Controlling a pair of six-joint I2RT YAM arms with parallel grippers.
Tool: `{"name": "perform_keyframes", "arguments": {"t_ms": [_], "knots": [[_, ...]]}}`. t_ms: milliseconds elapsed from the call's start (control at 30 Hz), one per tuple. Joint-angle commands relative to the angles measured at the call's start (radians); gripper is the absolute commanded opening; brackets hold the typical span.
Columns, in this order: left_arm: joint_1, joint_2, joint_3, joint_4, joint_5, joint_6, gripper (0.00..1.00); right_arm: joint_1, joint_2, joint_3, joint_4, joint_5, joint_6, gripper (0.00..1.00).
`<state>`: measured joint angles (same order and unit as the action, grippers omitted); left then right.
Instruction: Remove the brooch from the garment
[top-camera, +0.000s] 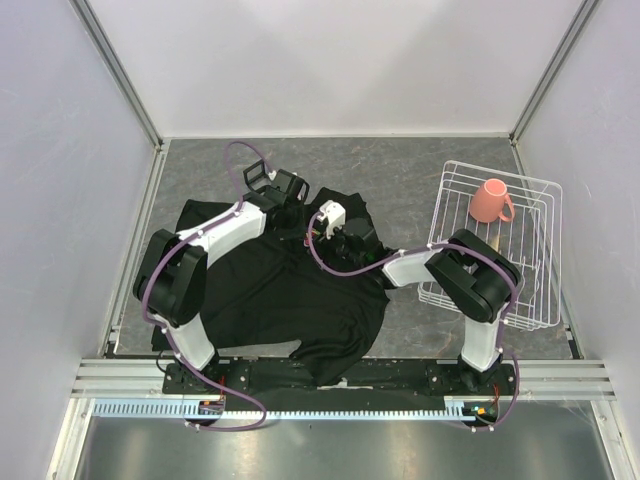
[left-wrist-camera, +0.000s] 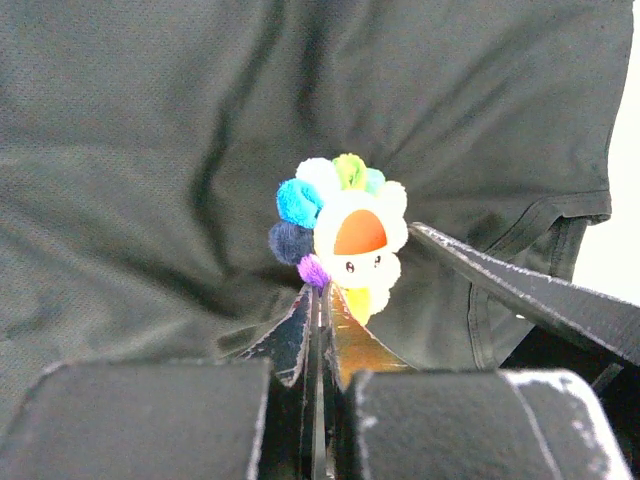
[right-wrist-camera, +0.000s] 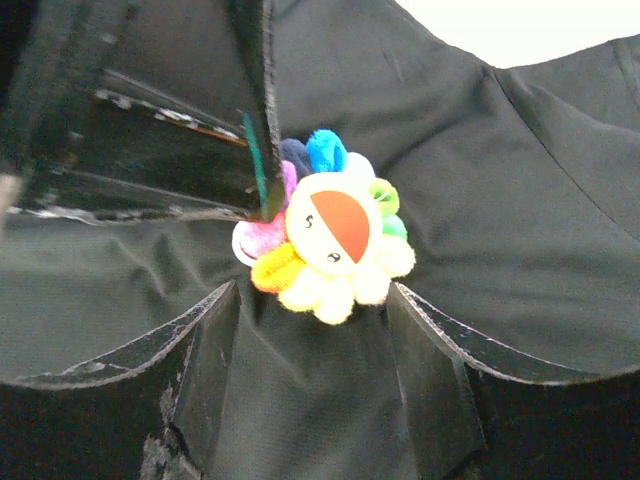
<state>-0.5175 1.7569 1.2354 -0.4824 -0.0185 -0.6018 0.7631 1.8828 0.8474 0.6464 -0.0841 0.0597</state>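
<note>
The brooch, a small fluffy flower of many colours with a white face and a red mouth, is pinned to the black garment. My left gripper is shut on a pinch of garment fabric right at the brooch's edge, and the cloth puckers towards that spot. My right gripper is open, one finger on each side just below the brooch, touching neither. In the top view both grippers, left and right, meet over the garment's far part and hide the brooch.
A white wire rack holding a pink mug stands at the right, close to the right arm's elbow. Grey tabletop shows beyond the garment. White walls enclose the table on three sides.
</note>
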Motion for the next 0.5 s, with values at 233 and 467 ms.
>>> {"name": "perform_keyframes", "arguments": {"t_ms": [233,467], "knots": [[-0.001,-0.005,0.042,0.011,0.075,0.011,0.02,0.033,0.035,0.058,0.087,0.080,-0.020,0.64],[0.007,-0.026,0.016,0.028,0.072,-0.001,0.02,0.035,0.049,0.079,0.079,0.125,0.028,0.41]]}}
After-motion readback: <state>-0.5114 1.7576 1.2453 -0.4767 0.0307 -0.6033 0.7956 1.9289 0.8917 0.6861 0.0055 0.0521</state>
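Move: The brooch lies just beyond the right gripper's open fingertips, about 2 cm forward, 2 cm left and 1 cm below its hand point. From the right hand, the white tag is some 10 cm to the right and 4 cm back, about 3 cm lower. From the shut left gripper the brooch is about 2 cm forward, 1 cm right and 1 cm down, while the black stand sits roughly 12 cm forward and 8 cm left. Close the right gripper around the brooch by about a quarter of its range, easing it left and forward some 1.5 cm so the two fingertips come in on either side of the flower. Keep the left fingers shut at the purple petal, shifting them just under 1 cm to the right and slightly up. ##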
